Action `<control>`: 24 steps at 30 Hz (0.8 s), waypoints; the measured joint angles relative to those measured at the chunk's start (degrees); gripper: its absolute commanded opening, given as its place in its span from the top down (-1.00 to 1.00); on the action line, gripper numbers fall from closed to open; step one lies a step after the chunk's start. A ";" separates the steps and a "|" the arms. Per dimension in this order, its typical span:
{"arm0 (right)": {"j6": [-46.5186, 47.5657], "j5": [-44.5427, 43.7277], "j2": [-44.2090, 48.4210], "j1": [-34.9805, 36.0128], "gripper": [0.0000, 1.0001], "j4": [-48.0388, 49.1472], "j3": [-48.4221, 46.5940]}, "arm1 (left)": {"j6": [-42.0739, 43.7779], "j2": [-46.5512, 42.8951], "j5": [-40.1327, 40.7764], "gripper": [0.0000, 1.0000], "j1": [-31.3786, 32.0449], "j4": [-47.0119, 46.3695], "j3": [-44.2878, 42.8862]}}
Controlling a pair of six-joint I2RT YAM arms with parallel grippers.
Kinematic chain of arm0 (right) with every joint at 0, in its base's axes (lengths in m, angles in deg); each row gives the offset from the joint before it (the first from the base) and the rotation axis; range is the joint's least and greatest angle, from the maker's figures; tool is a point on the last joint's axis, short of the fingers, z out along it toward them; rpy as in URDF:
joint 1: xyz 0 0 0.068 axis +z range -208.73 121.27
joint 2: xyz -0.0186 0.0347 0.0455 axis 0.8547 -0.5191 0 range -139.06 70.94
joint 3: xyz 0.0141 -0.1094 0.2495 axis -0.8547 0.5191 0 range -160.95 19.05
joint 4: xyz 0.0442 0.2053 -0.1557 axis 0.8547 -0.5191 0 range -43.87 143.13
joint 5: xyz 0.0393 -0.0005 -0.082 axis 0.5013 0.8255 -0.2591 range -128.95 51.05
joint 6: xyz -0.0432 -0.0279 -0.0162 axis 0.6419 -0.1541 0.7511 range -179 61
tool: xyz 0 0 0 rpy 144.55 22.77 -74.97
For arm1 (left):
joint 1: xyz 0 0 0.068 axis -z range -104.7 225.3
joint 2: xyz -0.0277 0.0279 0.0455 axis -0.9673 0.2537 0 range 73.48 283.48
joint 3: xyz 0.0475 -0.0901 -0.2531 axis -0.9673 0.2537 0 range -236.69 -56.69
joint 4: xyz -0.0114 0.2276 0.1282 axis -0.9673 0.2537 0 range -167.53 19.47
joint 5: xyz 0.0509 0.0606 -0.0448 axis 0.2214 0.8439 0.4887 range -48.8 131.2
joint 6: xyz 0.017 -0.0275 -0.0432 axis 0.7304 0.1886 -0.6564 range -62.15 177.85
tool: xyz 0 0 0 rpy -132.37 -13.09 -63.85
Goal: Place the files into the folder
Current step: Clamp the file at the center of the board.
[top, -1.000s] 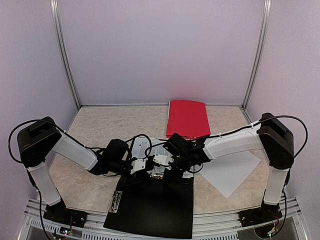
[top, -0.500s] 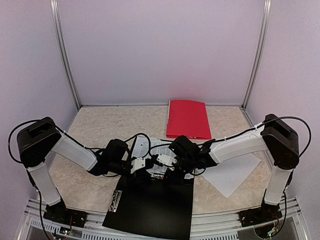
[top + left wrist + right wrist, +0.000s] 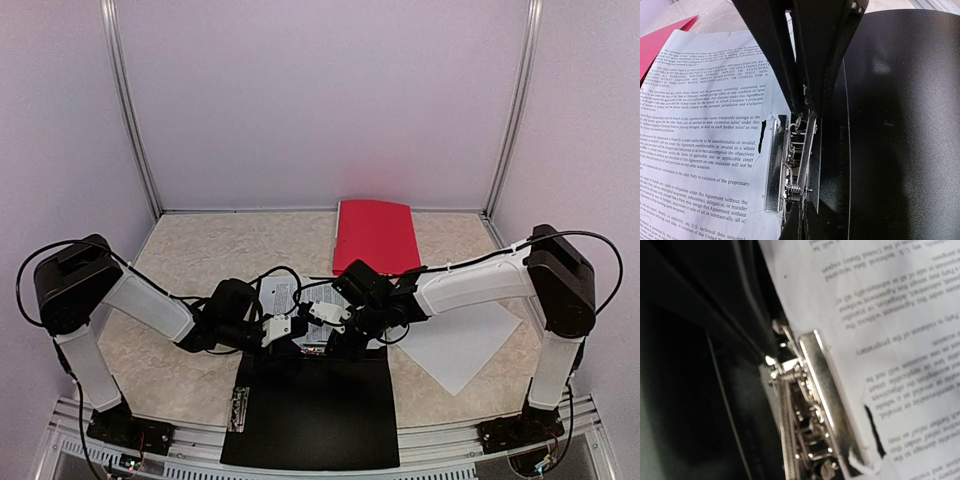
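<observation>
The open black folder (image 3: 310, 415) lies at the table's near edge. A printed file sheet (image 3: 705, 145) rests past its top edge, torn beside the folder's metal clip (image 3: 792, 165). The sheet's edge lies against the clip's plate (image 3: 822, 385). My left gripper (image 3: 807, 227) is shut, its tips at the clip's near end. My right gripper (image 3: 800, 107) comes from the right side, shut on the clip's far end. In the top view both grippers, left (image 3: 298, 334) and right (image 3: 322, 338), meet over the folder's top edge. A blank white sheet (image 3: 455, 345) lies to the right.
A red folder (image 3: 375, 237) lies at the back centre, its corner showing in the left wrist view (image 3: 660, 40). A metal strip (image 3: 240, 408) sits on the black folder's left edge. Side walls and posts close the table in.
The black folder has swung from skewed to square with the table's edge and shifted slightly right. The right gripper has drawn a little farther back. The left arm has barely moved.
</observation>
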 measured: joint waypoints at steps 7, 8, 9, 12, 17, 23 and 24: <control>-1.68 -0.15 0.00 0.07 0.70 -0.26 -0.33 | -0.35 0.00 0.33 1.00 0.07 0.13 -0.07; -2.34 -0.17 0.04 0.07 0.66 -0.20 -0.44 | -0.46 0.00 0.59 1.00 0.07 0.15 -0.09; -3.41 -0.17 0.13 0.07 0.62 -0.13 -0.59 | -0.52 0.00 0.83 1.00 0.07 0.13 -0.09; -6.36 -0.90 0.44 0.07 0.57 -1.31 -0.66 | -0.85 0.00 2.23 1.00 -0.17 0.26 -0.26; -11.41 -1.53 0.83 0.07 0.54 -1.20 -0.61 | -1.11 0.00 3.15 1.00 -0.24 0.24 -0.33; -16.31 -3.13 2.08 0.07 0.41 1.90 1.01 | -1.31 0.00 3.21 1.00 -0.24 0.24 -0.33; -17.25 -3.52 2.75 0.07 0.37 2.93 1.81 | -1.31 0.00 3.21 1.00 -0.24 0.24 -0.33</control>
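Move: Between the two hands lies the metal clip at the centre of the board, its middle about 4 cm to the left of the right hand and 2 cm lower, level with it fore and aft. From the same hand the printed file's middle lies some 11 cm ahead and 4 cm left, the black cover's about 13 cm back and 5 cm left, both 3 cm down. From the left hand the clip's middle is 5 cm to its right, 1 cm lower. Opening its fingers, the right hand lets go of the clip's raised lever, which it still pinches at the start, then lifts some 1.5 cm with a slight forward shift while turning about 15 degrees clockwise. The left hand, fingers still shut, keeps to the clip's left end and shifts forward about 1 cm. ##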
